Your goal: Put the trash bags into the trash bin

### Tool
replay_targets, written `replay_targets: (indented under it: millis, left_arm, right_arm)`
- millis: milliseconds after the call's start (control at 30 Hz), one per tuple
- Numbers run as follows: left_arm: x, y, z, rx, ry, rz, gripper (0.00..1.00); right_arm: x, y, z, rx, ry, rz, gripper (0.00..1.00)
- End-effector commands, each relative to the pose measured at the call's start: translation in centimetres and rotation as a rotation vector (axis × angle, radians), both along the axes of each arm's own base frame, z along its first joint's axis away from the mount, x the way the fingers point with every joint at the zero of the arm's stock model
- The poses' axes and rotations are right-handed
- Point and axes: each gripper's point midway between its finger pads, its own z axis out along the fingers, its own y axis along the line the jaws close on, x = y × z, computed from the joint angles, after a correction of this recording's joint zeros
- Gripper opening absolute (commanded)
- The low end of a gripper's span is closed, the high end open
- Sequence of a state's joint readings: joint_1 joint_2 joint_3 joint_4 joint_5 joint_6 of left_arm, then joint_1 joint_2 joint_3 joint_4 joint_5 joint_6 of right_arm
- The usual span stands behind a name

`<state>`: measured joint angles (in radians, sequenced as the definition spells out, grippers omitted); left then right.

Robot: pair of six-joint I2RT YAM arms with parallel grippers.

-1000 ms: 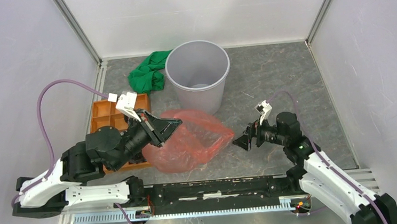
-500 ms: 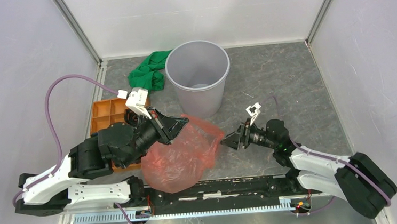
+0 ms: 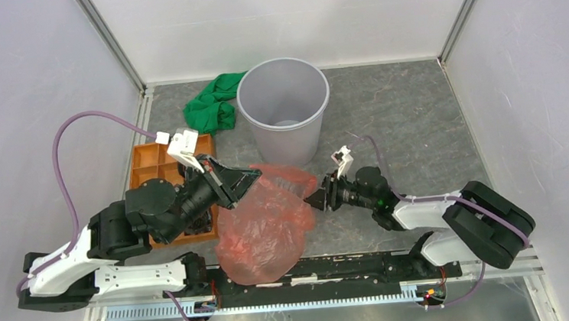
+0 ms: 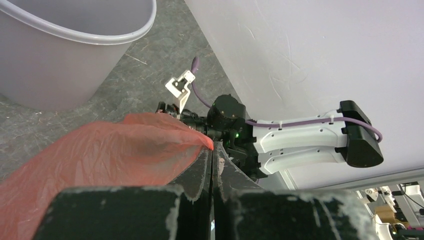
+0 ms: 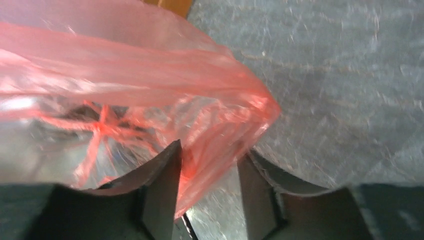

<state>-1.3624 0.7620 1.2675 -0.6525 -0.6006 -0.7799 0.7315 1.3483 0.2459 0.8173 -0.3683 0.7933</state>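
Observation:
The trash bag is thin, wrinkled red plastic, hanging from my left gripper and sagging to the table's near edge. In the left wrist view my left gripper is shut on a corner of the bag. My right gripper reaches in from the right at the bag's right edge. In the right wrist view it is open, with a fold of the bag between its fingers, lying against the left one. The light-grey trash bin stands upright behind the bag and looks empty; its wall also shows in the left wrist view.
A green cloth lies left of the bin. An orange compartment tray sits at the left, partly under my left arm. White walls close in three sides. A black rail runs along the near edge.
My right gripper has moved left onto the bag's right edge while its jaws narrowed. The bag has gathered in from its spread to the right and now hangs lower, toward the near edge.

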Motion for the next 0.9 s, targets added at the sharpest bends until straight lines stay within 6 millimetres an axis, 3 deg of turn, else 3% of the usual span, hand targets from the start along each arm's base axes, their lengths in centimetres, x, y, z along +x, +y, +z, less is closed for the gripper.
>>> replay_targets:
  millis: [0, 100, 133, 200, 300, 400, 500, 533, 567, 633, 700, 733, 800, 867]
  left_arm:
    - [0.4, 0.6, 0.1, 0.014, -0.012, 0.027, 0.02]
    - [0.8, 1.1, -1.0, 0.049, -0.005, 0.059, 0.02]
    - [1.0, 1.2, -1.4, 0.061, -0.003, 0.073, 0.02]
    - [1.4, 1.5, -2.2, 0.082, -0.005, 0.101, 0.02]
    - [2.3, 2.1, -3.3, 0.137, -0.015, 0.168, 0.02]
    - [2.8, 2.8, -2.4, 0.121, -0.023, 0.214, 0.02]
    - [2.4, 3.6, -0.9, 0.015, -0.048, 0.193, 0.02]
    - [2.5, 4.1, -1.2, -0.007, -0.048, 0.205, 0.02]
    - [2.6, 4.5, -2.4, -0.008, -0.033, 0.231, 0.02]
    - [2.9, 5.3, -5.6, 0.001, 0.025, 0.281, 0.02]
    - [2.5, 5.3, -8.3, 0.025, 0.075, 0.28, 0.02]
    - [2.3, 5.4, -8.7, 0.021, 0.092, 0.274, 0.02]
    - [1.9, 5.4, -7.6, -0.012, 0.089, 0.238, 0.02]
    - [1.4, 5.3, -5.1, -0.064, 0.057, 0.189, 0.02]
  right_arm:
    - [2.8, 1.2, 3.6, -0.033, -0.151, -0.005, 0.37]
    - [4.2, -0.7, 3.9, -0.189, -0.22, -0.065, 0.04]
    - [4.8, -1.8, 4.6, -0.246, -0.256, -0.096, 0.01]
    - [5.9, -4.1, 7.2, -0.358, -0.348, -0.162, 0.01]
    - [6.3, -7.2, 12.8, -0.482, -0.467, -0.225, 0.0]
    - [4.9, -8.3, 18.7, -0.481, -0.541, -0.199, 0.01]
    - [3.5, -9.9, 22.2, -0.498, -0.627, -0.185, 0.01]
    - [3.6, -10.9, 22.4, -0.526, -0.646, -0.217, 0.01]
    - [3.8, -11.9, 21.3, -0.571, -0.64, -0.246, 0.01]
    - [4.0, -13.4, 17.6, -0.664, -0.564, -0.285, 0.01]
    - [3.1, -12.6, 13.1, -0.714, -0.467, -0.174, 0.01]
    - [2.7, -12.4, 11.9, -0.735, -0.437, -0.136, 0.01]
    - [2.8, -12.5, 12.1, -0.755, -0.424, -0.133, 0.01]
    - [3.2, -12.1, 15.6, -0.711, -0.481, -0.145, 0.02]
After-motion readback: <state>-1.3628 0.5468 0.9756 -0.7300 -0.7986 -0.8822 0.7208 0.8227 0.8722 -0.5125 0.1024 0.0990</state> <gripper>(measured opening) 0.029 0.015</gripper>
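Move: Just ahead of the right fingers, about 2 cm forward and 1 cm left at their own height, is the free edge of the red trash bag; the trash bin stands some 19 cm farther out and 3 cm left of that hand, its middle about 5 cm higher. From the left hand, which already pinches the bag's top, that free edge lies roughly 7 cm forward, 8 cm right and 31 cm below, and the bin's middle 26 cm forward, 5 cm right, 26 cm below. Closing on the bag's free edge, the right hand eases about 3 cm forward, then sweeps fast upward to some 26 cm above its start while swinging 11 cm right, and sinks again by about 11 cm, fingers turning more forward and down. The left hand keeps its pinch, dropping about 9 cm and drawing 5 cm left, away from the right hand's side. ##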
